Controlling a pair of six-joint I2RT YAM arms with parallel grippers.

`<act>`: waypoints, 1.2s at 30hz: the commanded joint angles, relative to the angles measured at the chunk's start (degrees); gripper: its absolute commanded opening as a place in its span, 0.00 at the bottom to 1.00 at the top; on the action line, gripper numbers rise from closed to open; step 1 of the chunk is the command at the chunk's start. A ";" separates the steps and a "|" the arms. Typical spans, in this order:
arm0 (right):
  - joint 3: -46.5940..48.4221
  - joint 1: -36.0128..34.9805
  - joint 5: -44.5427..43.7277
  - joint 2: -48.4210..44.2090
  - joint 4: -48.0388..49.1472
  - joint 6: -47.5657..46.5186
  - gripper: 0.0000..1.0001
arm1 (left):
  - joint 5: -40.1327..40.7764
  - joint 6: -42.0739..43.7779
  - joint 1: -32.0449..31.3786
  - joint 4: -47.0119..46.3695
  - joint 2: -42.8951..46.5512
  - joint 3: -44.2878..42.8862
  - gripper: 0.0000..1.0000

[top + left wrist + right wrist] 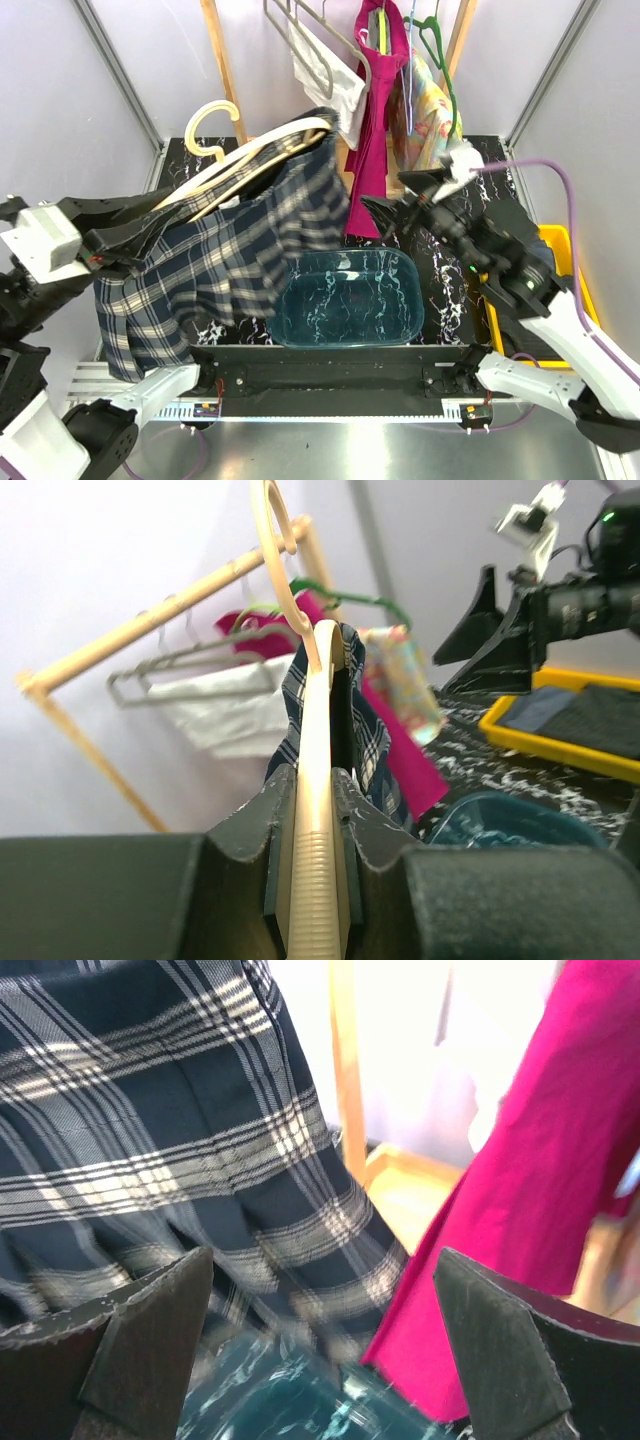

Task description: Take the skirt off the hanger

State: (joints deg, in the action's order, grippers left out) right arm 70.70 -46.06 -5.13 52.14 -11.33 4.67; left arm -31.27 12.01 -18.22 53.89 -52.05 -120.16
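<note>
The navy plaid skirt (230, 250) hangs from a cream plastic hanger (240, 160) that is lifted and tilted over the table's left half. My left gripper (163, 226) is shut on the hanger's lower arm. In the left wrist view the ribbed cream bar (318, 880) is pinched between both fingers (250, 830), with the skirt (365, 740) draped beyond. My right gripper (390, 198) stands wide open just right of the skirt's hem, holding nothing. In the right wrist view the skirt (200, 1140) fills the upper left, ahead of the open gripper (320, 1310).
A teal transparent tub (350, 300) sits below the skirt's hem. A wooden rack (222, 70) at the back carries a magenta garment (375, 120), a white one (330, 80) and a floral one on a green hanger (430, 110). A yellow tray (562, 245) lies at the right.
</note>
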 commanded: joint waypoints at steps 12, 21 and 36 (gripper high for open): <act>-2.06 -0.25 -3.40 -12.41 3.51 -12.92 0.99 | -22.43 -7.35 0.02 -13.10 -6.92 -10.18 0.00; -1.88 -0.17 9.94 -12.59 -2.11 -7.31 0.99 | -22.44 -9.28 0.03 -15.04 -9.38 -15.09 0.00; 2.35 -0.17 29.82 -9.76 -1.85 -2.75 0.33 | -23.41 -14.47 1.87 -24.26 -11.06 -9.76 0.00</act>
State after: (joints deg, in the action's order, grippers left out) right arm 71.37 -46.06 20.95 47.51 -14.31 -0.62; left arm -57.69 -1.72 -16.53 41.32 -64.05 -133.47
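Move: The left gripper already holds the skirt's hanger by its near end. The skirt's free end lies about 16 cm ahead, 19 cm right of and 3 cm below the left hand. From the open right gripper it is some 4 cm ahead, 9 cm left and 8 cm up. The pink garment hangs roughly 17 cm ahead of the right hand and 1 cm to its right, 8 cm lower; the teal tray is 6 cm back, 3 cm left and about 40 cm below. Keep the left grip on the hanger and carry it up, right and back, about 5 cm each way, turning some 25 degrees clockwise so the skirt's free end swings across to the right gripper. Draw the open right gripper right, back and up with fingers tipping up, then sweep it left and further back, sinking slightly and turning counter-clockwise into the skirt's free end, and begin closing on the cloth. ##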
